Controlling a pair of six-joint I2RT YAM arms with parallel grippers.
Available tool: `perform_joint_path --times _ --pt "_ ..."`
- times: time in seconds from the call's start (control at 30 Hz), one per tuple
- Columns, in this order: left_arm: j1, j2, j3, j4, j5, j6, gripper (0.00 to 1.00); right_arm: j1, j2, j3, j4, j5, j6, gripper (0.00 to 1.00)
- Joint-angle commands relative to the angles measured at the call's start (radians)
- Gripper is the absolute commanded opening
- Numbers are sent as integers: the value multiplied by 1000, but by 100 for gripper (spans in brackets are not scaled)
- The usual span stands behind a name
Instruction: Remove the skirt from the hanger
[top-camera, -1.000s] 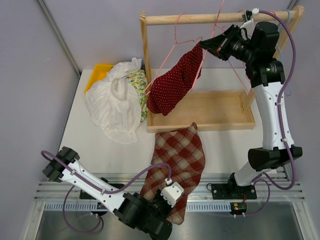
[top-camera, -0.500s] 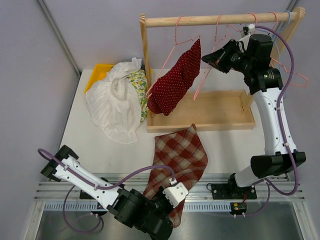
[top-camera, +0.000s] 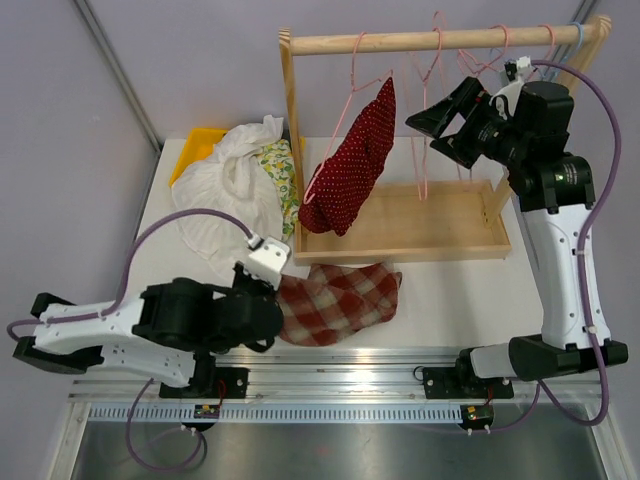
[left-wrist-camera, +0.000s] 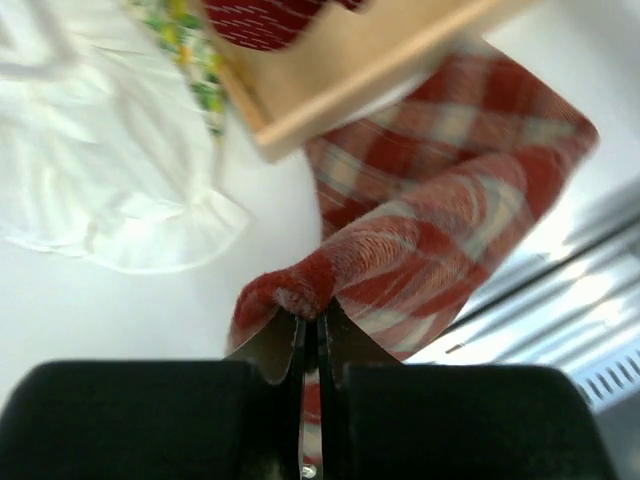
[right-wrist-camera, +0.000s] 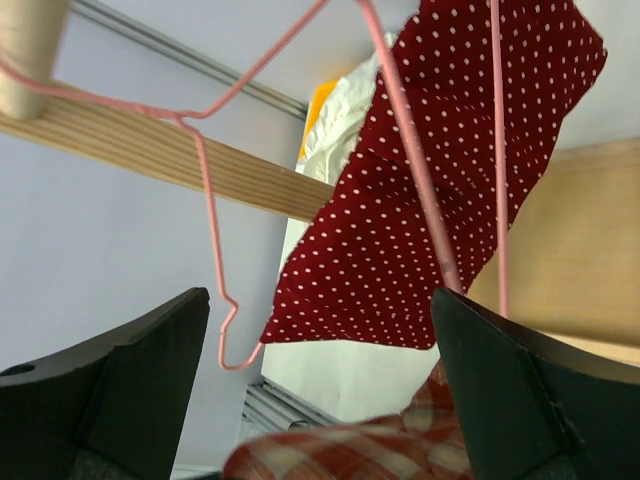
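Observation:
The red-and-white plaid skirt (top-camera: 340, 300) (left-wrist-camera: 440, 240) hangs from my left gripper over the white table in front of the wooden rack, off any hanger. My left gripper (top-camera: 280, 297) (left-wrist-camera: 310, 322) is shut on a fold at its left end. A red polka-dot skirt (top-camera: 355, 165) (right-wrist-camera: 450, 200) hangs on a pink hanger (top-camera: 352, 75) from the rod (top-camera: 420, 40). An empty pink hanger (top-camera: 424, 150) (right-wrist-camera: 408, 150) hangs just left of my right gripper (top-camera: 435, 130) (right-wrist-camera: 320, 300). That gripper stands open up near the rod, holding nothing.
A heap of white and floral clothes (top-camera: 230, 205) covers a yellow bin (top-camera: 196, 145) at the back left. The rack's wooden base tray (top-camera: 440, 230) sits mid-table behind the plaid skirt. More pink hangers (top-camera: 500, 45) hang at the rod's right end.
My left arm swung from the near centre to the left, lifting the plaid skirt. My right gripper let go of the pink hanger, opened and drew back right.

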Motion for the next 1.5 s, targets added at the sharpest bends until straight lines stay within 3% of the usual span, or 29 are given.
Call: perform_joint_path --times 0.0,0.27,0.4,0.43,0.5,0.6,0.63,0.67,0.8,0.97,1.13,1.33,1.47 --pt "133 -16 38 33 -33 202 0 -4 -68 83 -33 30 -47 99" --pt "584 -12 69 310 161 573 0 -4 -142 140 -105 71 -93 99" --pt "843 77 190 427 290 706 0 -4 -174 105 -105 82 -105 99" --pt "935 159 292 449 307 725 0 -4 -180 95 -102 82 -108 100" --pt "1015 273 442 450 323 763 0 -4 -193 60 -93 79 -111 99" --pt "1208 587 959 365 339 759 0 -4 -217 2 -64 70 -110 99" --pt "1236 669 1258 316 371 756 0 -4 -222 -12 -56 67 -104 99" --pt "1256 720 1235 384 403 756 0 -4 -226 -39 -50 59 -104 99" --pt "1294 671 1029 762 445 719 0 -4 -251 -102 -19 22 -95 99" --pt "1297 798 1025 769 480 684 0 -4 -268 -156 -2 7 -104 99" --pt "1311 892 790 855 497 659 0 -4 -292 -193 73 -53 -85 100" --pt "1374 1137 871 760 566 564 0 -3 -337 -170 153 -163 -82 99" --pt "1385 1214 934 722 559 573 1 -1 -358 -142 182 -236 -78 99"
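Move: The yellow bin, where the plaid skirt is being taken, lies about 46 cm ahead of the left hand, 14 cm to its left and 24 cm below. The white skirt is heaped some 9 cm nearer; a strip of lemon skirt shows about 40 cm ahead, 2 cm left. The rack's left post stands roughly 28 cm ahead, 6 cm right. From the right hand, the dotted skirt hangs about 8 cm ahead, 17 cm left and 10 cm lower. The plaid skirt, still pinched in the shut left fingers, is carried forward nearly 50 cm and somewhat left, climbing about 20 cm, then lowered some 30 cm over the white skirt and bin while the wrist turns roughly 40 degrees counter-clockwise. The right hand, fingers still wide open, backs off about 10 cm from the dotted skirt, rising, dipping and rising again. ##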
